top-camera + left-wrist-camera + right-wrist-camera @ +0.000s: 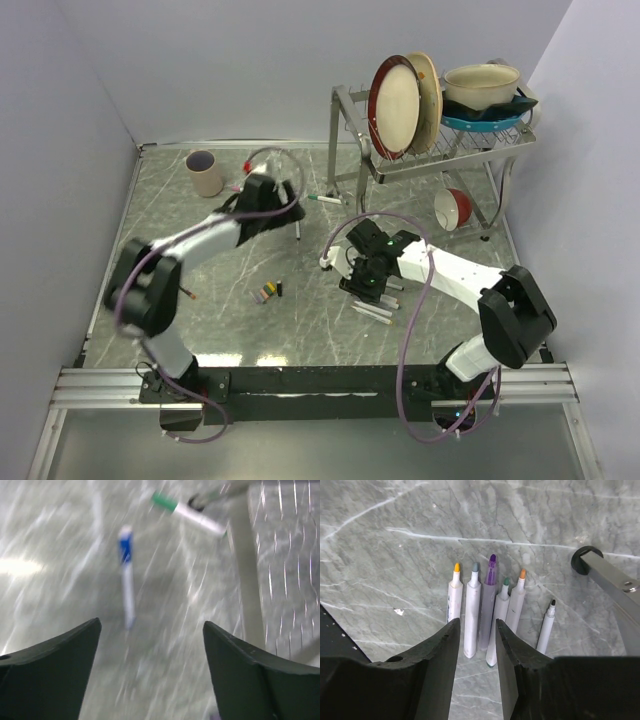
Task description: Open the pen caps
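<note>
A blue pen cap (pixel 125 547) sits on a thin white pen (pixel 128 595) lying on the table ahead of my left gripper (pixel 150 630). That gripper is open wide with nothing between its fingers. A green cap (pixel 164 501) is on a second pen (pixel 325 199) by the rack leg. Loose caps (pixel 268 292) lie in a small heap mid-table. My right gripper (pixel 477 625) hovers open and empty over a row of several uncapped pens (pixel 472 605), seen from above as pens (pixel 378 310) under the right gripper (pixel 364 285). The left gripper (pixel 288 196) is at the back centre.
A metal dish rack (pixel 350 150) with plates and bowls stands at the back right, one foot (pixel 582 560) close to the pen row. A red bowl (pixel 455 208) hangs under it. A beige cup (pixel 205 172) stands at the back left. Walls enclose the table.
</note>
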Tool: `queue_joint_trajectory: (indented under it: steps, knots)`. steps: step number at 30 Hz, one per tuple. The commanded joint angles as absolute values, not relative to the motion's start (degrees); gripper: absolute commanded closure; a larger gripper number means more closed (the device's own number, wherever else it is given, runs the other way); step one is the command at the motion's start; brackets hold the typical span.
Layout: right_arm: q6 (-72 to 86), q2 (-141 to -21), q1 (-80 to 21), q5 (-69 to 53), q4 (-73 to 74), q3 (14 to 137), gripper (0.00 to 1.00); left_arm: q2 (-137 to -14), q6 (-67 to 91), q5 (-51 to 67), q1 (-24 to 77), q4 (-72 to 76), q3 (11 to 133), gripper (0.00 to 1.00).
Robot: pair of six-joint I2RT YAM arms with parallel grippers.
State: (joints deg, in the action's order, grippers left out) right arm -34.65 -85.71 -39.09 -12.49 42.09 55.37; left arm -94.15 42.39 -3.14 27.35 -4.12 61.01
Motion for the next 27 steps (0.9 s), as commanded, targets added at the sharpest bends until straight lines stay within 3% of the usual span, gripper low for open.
queue_joint_trajectory:
  steps: [1, 8, 27]
  knots:
    - [-35.77, -81.74, -38.76, -13.89, 42.63, 56.69, 0.57, -107.46, 34.28, -2.28, 27.25, -14.04, 77.22, 0.19]
    - [-36.30, -79.89, -38.85, -14.59, 42.71, 56.43, 0.57, -125.15, 32.52, -8.87, 27.25, -28.38, 100.45, 0.35]
    - [-36.48, -79.01, -38.67, -15.38, 42.54, 56.25, 0.57, -136.49, 29.71, -14.06, 27.68, -36.38, 109.51, 0.72]
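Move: The left hand is empty, and the cap of the blue pen lies about 10 cm ahead, 2 cm to its right and 10 cm below. At the same table level, the green pen's middle is some 3 cm farther out than that cap and 6 cm right of it, and the pink pen's about 5 cm farther out and 10 cm to its left. From the right hand, the blue cap is roughly 24 cm ahead, 14 cm left and 4 cm lower. The left hand sweeps forward about 10 cm and slightly right to the blue cap, sinking some 9 cm mostly as the reach eases off, while the wrist tips the fingers more steeply down and rolls its left side up some 20 degrees. The wide-open fingers close steadily to a narrow gap on either side of the cap, whether touching can't be seen, as the empty right hand rises about 2 cm over the uncapped pens. ##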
